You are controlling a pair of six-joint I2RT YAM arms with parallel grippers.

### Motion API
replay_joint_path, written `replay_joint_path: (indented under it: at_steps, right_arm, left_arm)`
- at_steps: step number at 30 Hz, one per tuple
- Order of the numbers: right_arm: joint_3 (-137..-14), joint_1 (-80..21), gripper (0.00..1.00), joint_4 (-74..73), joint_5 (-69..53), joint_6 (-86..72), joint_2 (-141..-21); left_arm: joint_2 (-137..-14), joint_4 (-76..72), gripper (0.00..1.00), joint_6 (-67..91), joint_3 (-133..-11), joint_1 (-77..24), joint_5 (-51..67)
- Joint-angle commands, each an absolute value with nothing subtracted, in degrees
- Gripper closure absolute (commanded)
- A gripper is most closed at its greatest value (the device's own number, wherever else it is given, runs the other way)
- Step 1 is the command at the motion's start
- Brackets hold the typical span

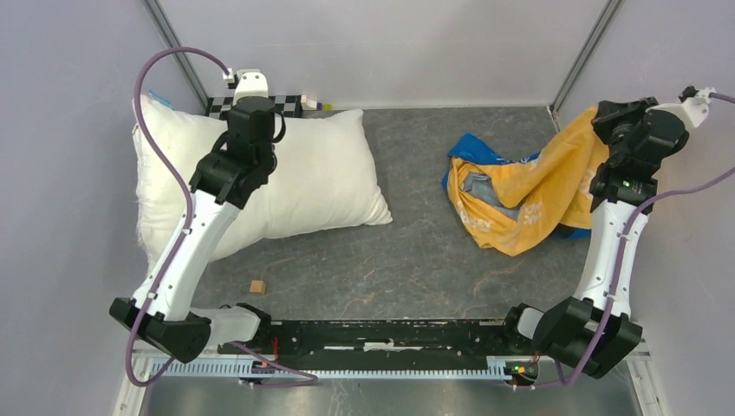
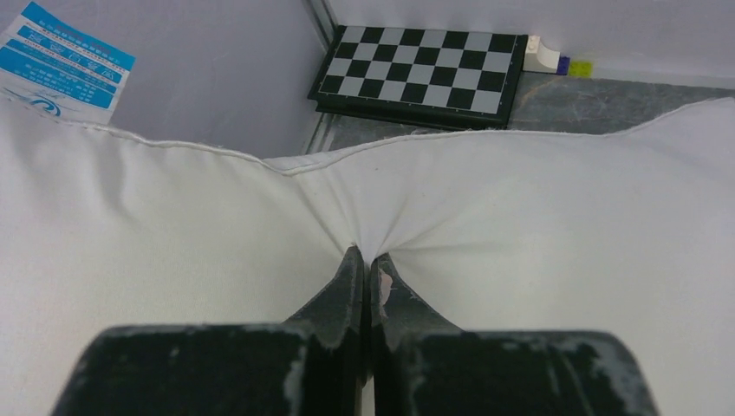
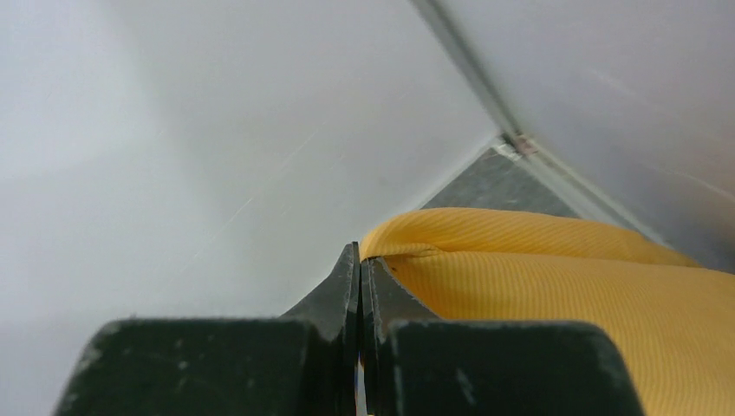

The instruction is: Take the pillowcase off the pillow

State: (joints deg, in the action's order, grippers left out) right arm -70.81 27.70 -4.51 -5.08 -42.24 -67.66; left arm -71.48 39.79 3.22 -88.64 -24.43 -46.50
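Note:
The plain white pillow [image 1: 312, 178] is held up bare at the back left of the table. My left gripper [image 2: 366, 254] is shut on a pinch of its white cloth [image 2: 520, 225] near the far seam, with creases radiating from the tips. The pillowcase [image 1: 529, 195], orange-yellow with white lettering and blue folds, lies crumpled at the right, apart from the pillow. One end of it rises to my right gripper [image 3: 359, 251], which is shut on the orange fabric [image 3: 589, 303] close to the right wall. In the top view both pairs of fingertips are hidden under the wrists.
A folded chessboard [image 2: 425, 74] and a few small blocks [image 2: 555, 61] sit at the back wall behind the pillow. A small brown cube [image 1: 257, 286] lies on the grey table [image 1: 416, 260] in front of the pillow. Walls enclose the left, back and right.

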Motion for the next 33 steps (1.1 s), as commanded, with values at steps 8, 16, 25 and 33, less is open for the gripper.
replay_joint_path:
  at_steps: [8, 16, 25, 33]
  right_arm:
    - [-84.04, 8.88, 1.0, -4.59, -12.25, -28.43, -74.4]
    - [-99.54, 2.15, 1.0, -0.95, -21.0, -25.91, -83.28]
    - [-94.0, 1.68, 0.02, -10.81, -6.07, -22.55, -82.82]
    - [-67.82, 1.67, 0.02, -0.55, -0.37, -14.97, -68.91]
  left_arm:
    - [-86.48, 33.55, 0.98, 4.14, -104.68, -22.69, -46.04]
    - [-100.02, 40.61, 0.98, 6.97, -128.42, -21.89, -43.07]
    - [-98.18, 36.59, 0.27, 10.62, -116.2, -20.65, -37.69]
    - [-81.89, 29.93, 0.02, 20.69, -91.51, -20.76, -24.08]
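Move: Both hands are shut on cloth some 35 cm up. The hanging pillow's middle lies about 5 cm back, 2 cm left and 20 cm below the left hand; the chessboard is roughly 21 cm ahead and 6 cm left, the wooden block 23 cm back and 3 cm left. The pillowcase's bulk hangs 7 cm back, 13 cm left and 27 cm below the right hand, the pillow's near corner 11 cm back and 47 cm left. Left carries the pillow about 13 cm forward, right swings the pillowcase some 20 cm leftward; both release and sink. ##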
